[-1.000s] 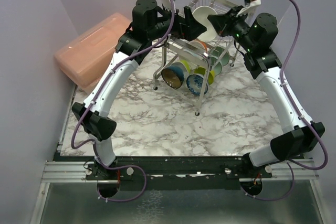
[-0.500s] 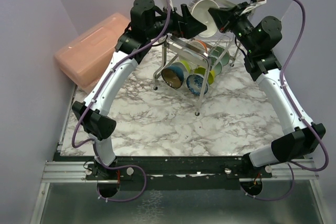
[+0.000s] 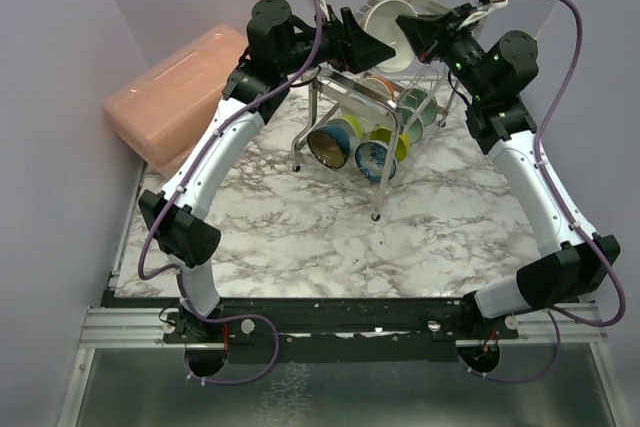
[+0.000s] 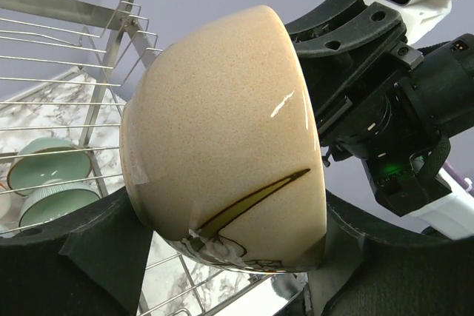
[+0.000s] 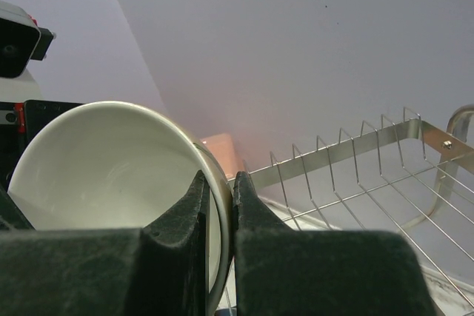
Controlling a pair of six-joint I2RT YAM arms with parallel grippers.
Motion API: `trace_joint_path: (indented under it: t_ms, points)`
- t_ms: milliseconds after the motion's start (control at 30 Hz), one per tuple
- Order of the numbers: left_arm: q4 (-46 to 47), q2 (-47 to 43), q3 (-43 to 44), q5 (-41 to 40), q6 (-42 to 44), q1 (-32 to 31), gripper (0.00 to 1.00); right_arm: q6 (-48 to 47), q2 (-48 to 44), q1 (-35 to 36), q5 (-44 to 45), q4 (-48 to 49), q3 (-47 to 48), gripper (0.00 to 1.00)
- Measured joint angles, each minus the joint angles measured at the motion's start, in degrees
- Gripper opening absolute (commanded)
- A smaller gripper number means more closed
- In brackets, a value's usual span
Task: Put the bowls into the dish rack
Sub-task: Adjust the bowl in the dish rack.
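A cream bowl (image 3: 385,25) with a white inside hangs on its side above the top tier of the steel dish rack (image 3: 318,97). My right gripper (image 5: 220,197) is shut on the cream bowl's rim (image 5: 215,175), one finger inside and one outside. My left gripper (image 4: 226,257) straddles the bowl's (image 4: 222,123) outer wall from the opposite side, with both pads against it. The lower tier holds a yellow bowl (image 3: 328,144), a blue patterned bowl (image 3: 372,159) and a green bowl (image 3: 415,105). Two mint bowls (image 4: 52,164) show through the wires in the left wrist view.
A pink plastic lidded box (image 3: 175,87) lies at the back left of the marble table (image 3: 300,237). The rack's upper wire shelf (image 5: 355,149) runs just below and to the right of the held bowl. Purple walls stand close behind the rack.
The right gripper lifted the cream bowl up and slightly left off the rack's top. The left gripper's fingers closed in from wide open onto the bowl's sides.
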Motion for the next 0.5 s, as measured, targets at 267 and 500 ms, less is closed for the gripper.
trace_joint_path:
  t_ms: [267, 500]
  points:
    - [1.16, 0.0, -1.51, -2.34, 1.88, -0.17, 0.0, -0.92, 0.09, 0.02, 2.38, 0.22, -1.68, 0.34]
    - [0.11, 0.0, -3.82, -12.46, 9.62, 0.17, 0.0, -0.68, 0.02, 0.04, 5.62, 0.24, -3.85, 0.52]
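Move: The beige bowl is between the left fingers, with its rim pinched by the right; its middle is roughly 5 cm left of the right hand. The middle of the rack's empty upper tier lies about 7 cm ahead, 5 cm right and 12 cm below the left hand; from the right hand, some 4 cm ahead, straight below by 13. On the lower tier, the blue patterned bowl is about 2 cm ahead, 4 cm right and 38 below the left hand. Forward and down over the upper tier, the left hand carries the beige bowl about 5 cm ahead and 3 cm lower, drifting a little left and swinging some 15 degrees counter-clockwise, its grip kept. Meanwhile the right fingers open from shut to about half, let go of the rim, and the hand sinks about 3 cm with some 2 cm forward and a little right. ##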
